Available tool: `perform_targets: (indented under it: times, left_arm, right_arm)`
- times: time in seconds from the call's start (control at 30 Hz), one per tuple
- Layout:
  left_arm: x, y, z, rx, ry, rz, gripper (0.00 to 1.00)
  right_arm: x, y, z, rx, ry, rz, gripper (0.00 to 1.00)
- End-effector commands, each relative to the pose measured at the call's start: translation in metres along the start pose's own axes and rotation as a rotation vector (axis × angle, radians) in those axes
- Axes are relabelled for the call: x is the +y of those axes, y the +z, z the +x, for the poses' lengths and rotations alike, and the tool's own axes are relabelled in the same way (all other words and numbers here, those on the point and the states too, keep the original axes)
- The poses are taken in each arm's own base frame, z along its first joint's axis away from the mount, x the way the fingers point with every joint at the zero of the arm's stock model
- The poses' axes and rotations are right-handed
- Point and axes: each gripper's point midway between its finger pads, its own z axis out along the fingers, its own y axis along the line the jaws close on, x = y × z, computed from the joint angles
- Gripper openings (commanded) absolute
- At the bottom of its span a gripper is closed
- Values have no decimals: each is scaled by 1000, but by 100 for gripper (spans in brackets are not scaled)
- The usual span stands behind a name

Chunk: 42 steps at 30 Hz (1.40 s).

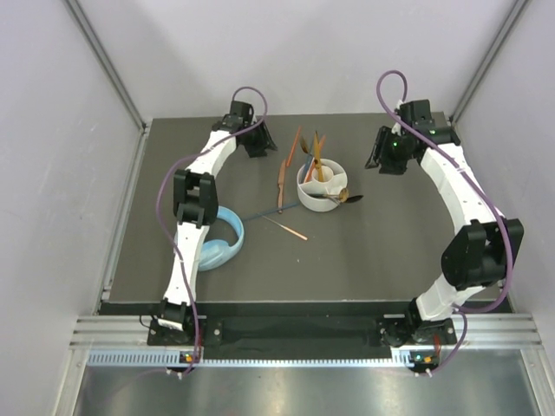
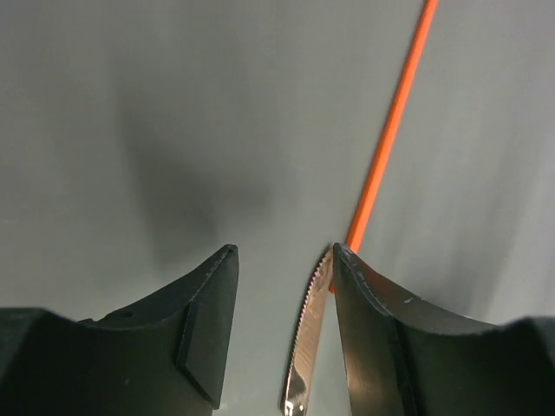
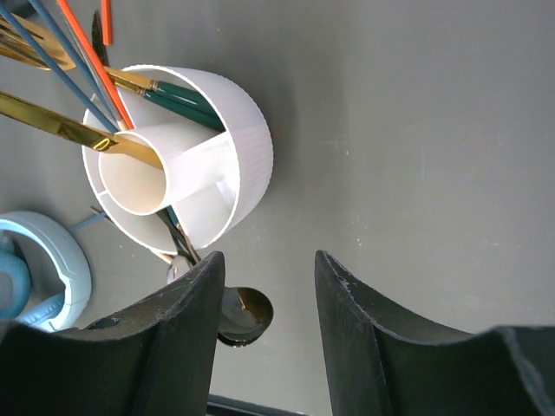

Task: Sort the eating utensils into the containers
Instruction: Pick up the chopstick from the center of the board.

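The white divided container (image 1: 317,204) stands mid-table and holds gold utensils (image 1: 317,149), teal-handled pieces (image 3: 178,97) and chopsticks. A black spoon (image 3: 244,314) sticks out over its rim. Left of it on the table lie a bronze knife (image 1: 283,178), a teal chopstick (image 1: 270,211) and an orange chopstick (image 1: 287,229). My left gripper (image 1: 257,146) is open at the back of the table. The serrated bronze knife (image 2: 310,347) lies on the table past the fingertips, with an orange chopstick (image 2: 390,121) beyond. My right gripper (image 3: 269,256) is open and empty, right of the container.
Light blue headphones (image 1: 222,241) lie by the left arm and show at the left edge of the right wrist view (image 3: 42,270). Grey walls enclose the dark table (image 1: 381,251) on three sides.
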Motion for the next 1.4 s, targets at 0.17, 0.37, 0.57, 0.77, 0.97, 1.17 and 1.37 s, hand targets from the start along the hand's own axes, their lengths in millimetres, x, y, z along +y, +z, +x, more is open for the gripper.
perform_targets:
  times: [0.17,0.37,0.57,0.77,0.97,1.17,1.37]
  left_arm:
    - [-55,3,-19,-97,73,155,53]
    - [-49,26,-2,-73,77,137,53]
    - [-39,45,18,-50,108,77,53]
    - [-24,58,46,6,158,4,52]
    - [-19,57,56,-16,219,-126,50]
    - [19,47,62,-95,250,-448,49]
    - [8,57,68,-144,285,-473,49]
  right_arm:
    - [-1,-15,0,-35,18,6,47]
    - [-3,-14,2,-28,16,16,46]
    - [-4,-9,12,7,25,8,46]
    - [-8,-6,30,41,44,-4,46]
    - [-20,-6,49,65,74,-7,46]
    - [-25,-12,56,66,95,-34,46]
    - [-35,-14,70,87,112,-46,46]
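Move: The orange chopstick at the far middle of the board lies with its middle about 9 cm to the left hand's right, 4 cm ahead and some 5 cm below. The copper knife runs back from its near end, its middle roughly 5 cm right and 9 cm back of the hand; the white caddy stands about 17 cm right and 10 cm back. From the right hand the chopstick is about 24 cm ahead, 21 cm left and 18 cm below. The orange chopstick's near part is what the left hand lines up on: it shifts right about 7 cm with its fingers half open, first dipping and bobbing back up, then sinking to some 3 cm lower, and finally rolls its left side up about 20 degrees, with the gap over the stick. The empty right hand draws back about 7 cm and down 5, away from the chopstick. ##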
